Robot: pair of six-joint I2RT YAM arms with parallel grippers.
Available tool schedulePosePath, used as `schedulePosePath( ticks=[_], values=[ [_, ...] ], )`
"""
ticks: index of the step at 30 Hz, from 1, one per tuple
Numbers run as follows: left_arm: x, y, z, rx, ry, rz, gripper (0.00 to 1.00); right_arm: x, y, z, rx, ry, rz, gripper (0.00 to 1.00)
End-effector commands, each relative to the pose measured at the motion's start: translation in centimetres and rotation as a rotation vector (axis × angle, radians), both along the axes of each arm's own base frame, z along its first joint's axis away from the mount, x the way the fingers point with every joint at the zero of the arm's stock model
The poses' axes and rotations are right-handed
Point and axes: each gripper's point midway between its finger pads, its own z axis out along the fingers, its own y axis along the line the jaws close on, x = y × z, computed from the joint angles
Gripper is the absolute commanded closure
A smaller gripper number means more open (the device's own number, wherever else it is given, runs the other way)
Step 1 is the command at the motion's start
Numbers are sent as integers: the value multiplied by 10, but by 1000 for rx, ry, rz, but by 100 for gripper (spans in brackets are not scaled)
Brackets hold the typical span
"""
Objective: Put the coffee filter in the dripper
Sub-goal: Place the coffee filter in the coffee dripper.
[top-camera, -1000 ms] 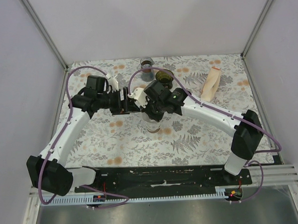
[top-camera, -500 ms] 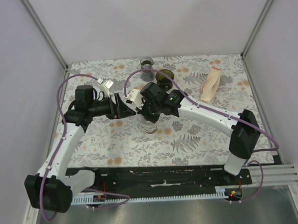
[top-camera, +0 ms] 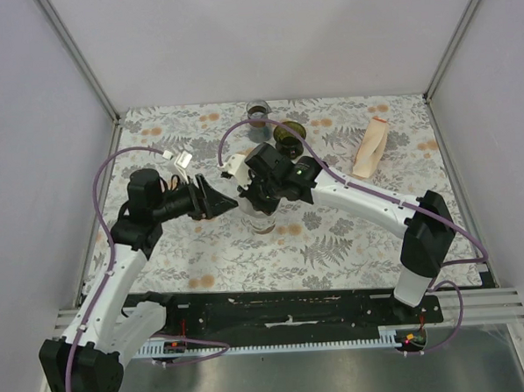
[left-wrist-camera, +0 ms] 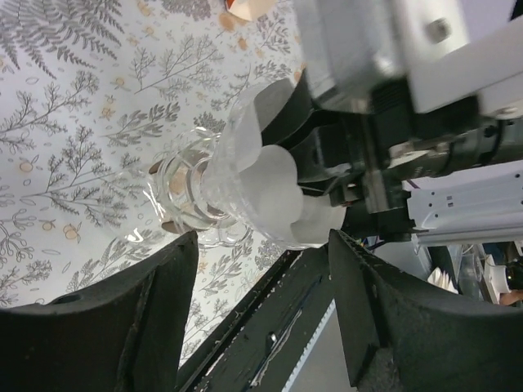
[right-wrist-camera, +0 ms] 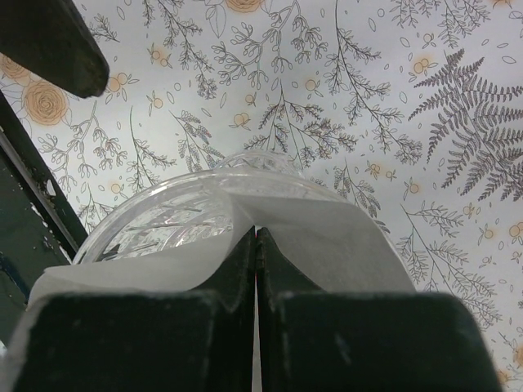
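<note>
The white paper coffee filter [right-wrist-camera: 343, 237] lies folded over the rim of a clear ribbed glass vessel [left-wrist-camera: 192, 184], partly inside its mouth. My right gripper [right-wrist-camera: 256, 245] is shut on the filter's edge from above; in the top view it [top-camera: 261, 205] hangs over the vessel at mid-table. The filter [left-wrist-camera: 274, 188] bulges white inside the glass. My left gripper [left-wrist-camera: 261, 318] stands open and empty just left of the vessel, its fingertips [top-camera: 216, 198] short of it. The dark olive dripper [top-camera: 287, 140] stands farther back, apart from the filter, partly behind a cable.
A glass jar with a brown band [top-camera: 258, 113] stands at the back beside the dripper. A long pale peach packet [top-camera: 371, 148] lies at the back right. The black mounting rail [top-camera: 286, 313] runs along the near edge. Grey walls close in both sides.
My left gripper has barely moved, still just left of the glass vessel, with its jaws open but closing. The right gripper stays shut on the filter, shifted slightly left.
</note>
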Motion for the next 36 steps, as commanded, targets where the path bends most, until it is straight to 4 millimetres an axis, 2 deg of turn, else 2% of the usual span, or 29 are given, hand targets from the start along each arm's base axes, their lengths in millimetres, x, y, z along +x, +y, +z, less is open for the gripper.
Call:
schedulePosePath(
  ticks=[1,5,13,19,21,24,26,31,36],
  values=[
    [7,-1,-5,0,15,65,30,2,8,0,9,0,-21,100],
    [15,-2,2,10,-5,81,34,0,10,-1,4,-4,-19,100],
    [19,-3,-11,13,24,85,35,1,12,0,-1,-17,-19,100],
    [18,-5,-11,13,24,65,50,-1,13,9,-9,-35,-6,98],
    [14,-5,-14,16,33,55,54,-1,10,15,-8,-45,-7,95],
    [11,-5,-16,26,37,47,59,0,6,28,6,-77,-13,82],
    [11,-5,-13,30,27,45,60,0,4,33,13,-88,-14,77],
    [11,-5,-9,38,12,36,60,0,2,42,23,-105,-9,72],
    [11,-4,-9,48,10,36,61,2,2,61,54,-140,-10,67]
  ],
)
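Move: The filter already sits in the dripper; its middle is about 3 cm ahead of the left hand, 6 cm to its right and 6 cm below. The right hand's shut fingertips are down inside it, the filter's middle some 3 cm to their right, level fore and aft, about 1 cm lower. The green cup stands some 19 cm ahead of the filter and 8 cm right; the glass jug about 24 cm straight ahead of the filter. The left fingers come to straddle the filter's edge and the dripper's left-back rim: the hand sinks about 2.5 cm and eases 1 cm forward, then its wide-open fingers narrow to under half open around that rim. The right hand stays nearly put inside the filter, then spreads its shut fingers to about a third open and starts to rise, about 1 cm. ##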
